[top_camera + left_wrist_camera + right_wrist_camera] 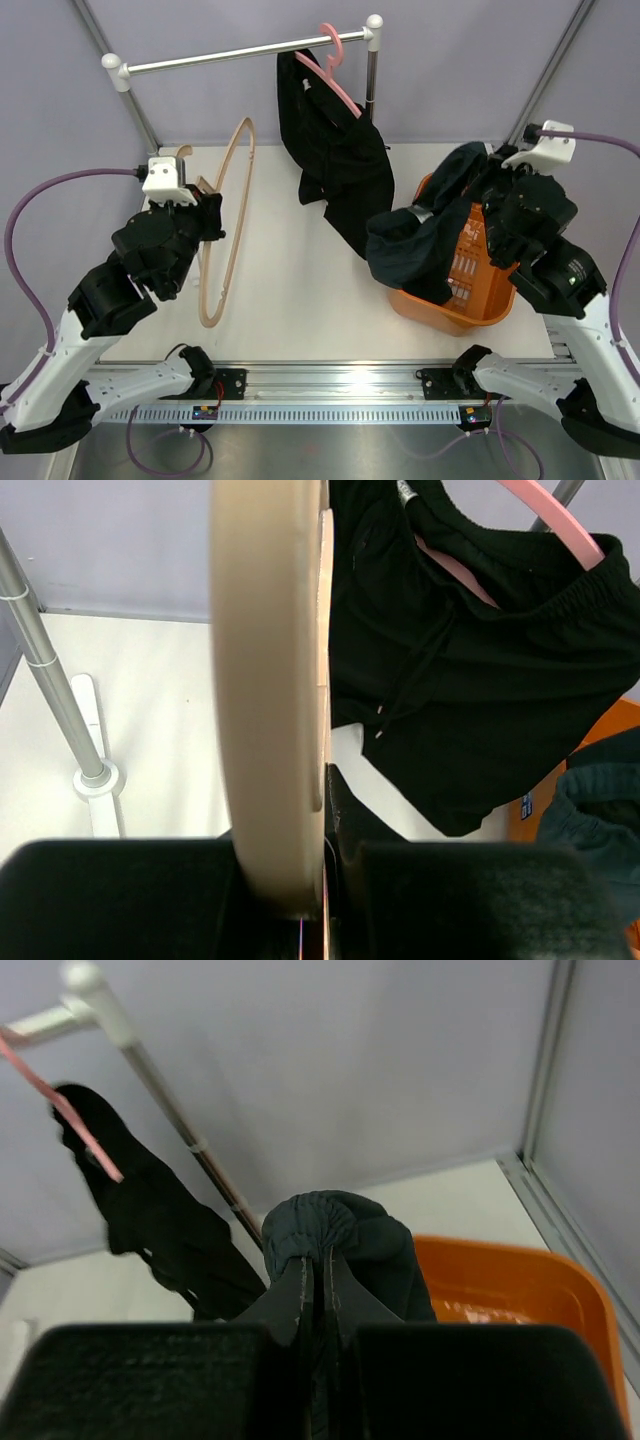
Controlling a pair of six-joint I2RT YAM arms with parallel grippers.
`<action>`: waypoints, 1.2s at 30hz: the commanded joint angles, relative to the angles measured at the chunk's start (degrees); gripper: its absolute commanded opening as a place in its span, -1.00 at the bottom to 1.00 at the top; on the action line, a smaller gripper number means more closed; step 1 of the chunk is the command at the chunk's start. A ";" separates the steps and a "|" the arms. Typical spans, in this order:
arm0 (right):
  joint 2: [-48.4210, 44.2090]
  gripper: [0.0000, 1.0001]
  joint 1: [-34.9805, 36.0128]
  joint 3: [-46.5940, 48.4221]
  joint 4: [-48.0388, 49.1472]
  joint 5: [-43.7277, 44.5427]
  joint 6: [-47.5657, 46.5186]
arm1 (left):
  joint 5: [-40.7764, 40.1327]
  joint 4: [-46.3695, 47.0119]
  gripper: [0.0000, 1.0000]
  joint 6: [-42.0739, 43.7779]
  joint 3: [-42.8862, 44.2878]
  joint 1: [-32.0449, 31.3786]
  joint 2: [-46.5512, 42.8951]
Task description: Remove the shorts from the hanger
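Note:
The black shorts (335, 165) hang on a pink hanger (335, 70) from the rail; they also show in the left wrist view (480, 680) and the right wrist view (160, 1220). My right gripper (487, 170) is shut on the gathered waistband of the dark navy shorts (420, 240), pinched between the fingertips (300, 1280). The navy shorts (345, 1225) hang over the left rim of the orange basket (485, 300). My left gripper (205, 200) is shut on a bare beige hanger (232, 210), which it holds over the table's left part (265, 680).
The silver rail (240, 52) runs across the back on posts (372, 70). A post and its white foot (95, 780) stand at the left. Grey walls close in the back and sides. The orange basket (520, 1280) sits at the table's right.

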 commanded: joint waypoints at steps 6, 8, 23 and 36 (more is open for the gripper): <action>-8.71 -1.00 -11.52 -13.80 -10.29 -7.62 16.52 | 0.93 -1.86 -1.00 -0.59 6.55 -0.10 3.11; -9.33 -1.00 -12.49 -18.02 -10.47 -9.64 18.71 | 0.93 -2.82 -1.00 -1.02 7.78 -0.10 4.96; -12.50 0.30 -12.93 -37.46 -3.44 -23.62 28.31 | 33.85 -11.81 -1.00 -0.59 24.56 24.14 20.43; -16.27 0.54 -12.93 -35.61 -1.69 -23.45 24.44 | 54.19 -1.70 -1.00 1.61 30.90 40.59 30.19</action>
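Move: The right hand holds the dark blue shorts by the waistband over the orange bin, whose middle lies about 6 cm ahead, 3 cm to the right and some 42 cm below; the black shorts hang 11 cm ahead, 24 cm left and 8 cm lower. The left hand grips the wooden hanger, with the rail about 18 cm straight ahead and 13 cm higher; from this hand the black shorts hang some 15 cm ahead, 22 cm right and 3 cm lower. The right hand plunges about 26 cm almost straight down towards the bin, swinging some 4 cm to its right and back on the way and tipping its fingers down by about 30 degrees, opens wide late in the drop to let go of the blue shorts, then eases up 3 cm. The left hand, keeping its pinch on the wooden hanger, shifts slightly right, then carries the hanger some 12 cm forward towards the rail, tilting down about 15 degrees and finally turning a little clockwise. ##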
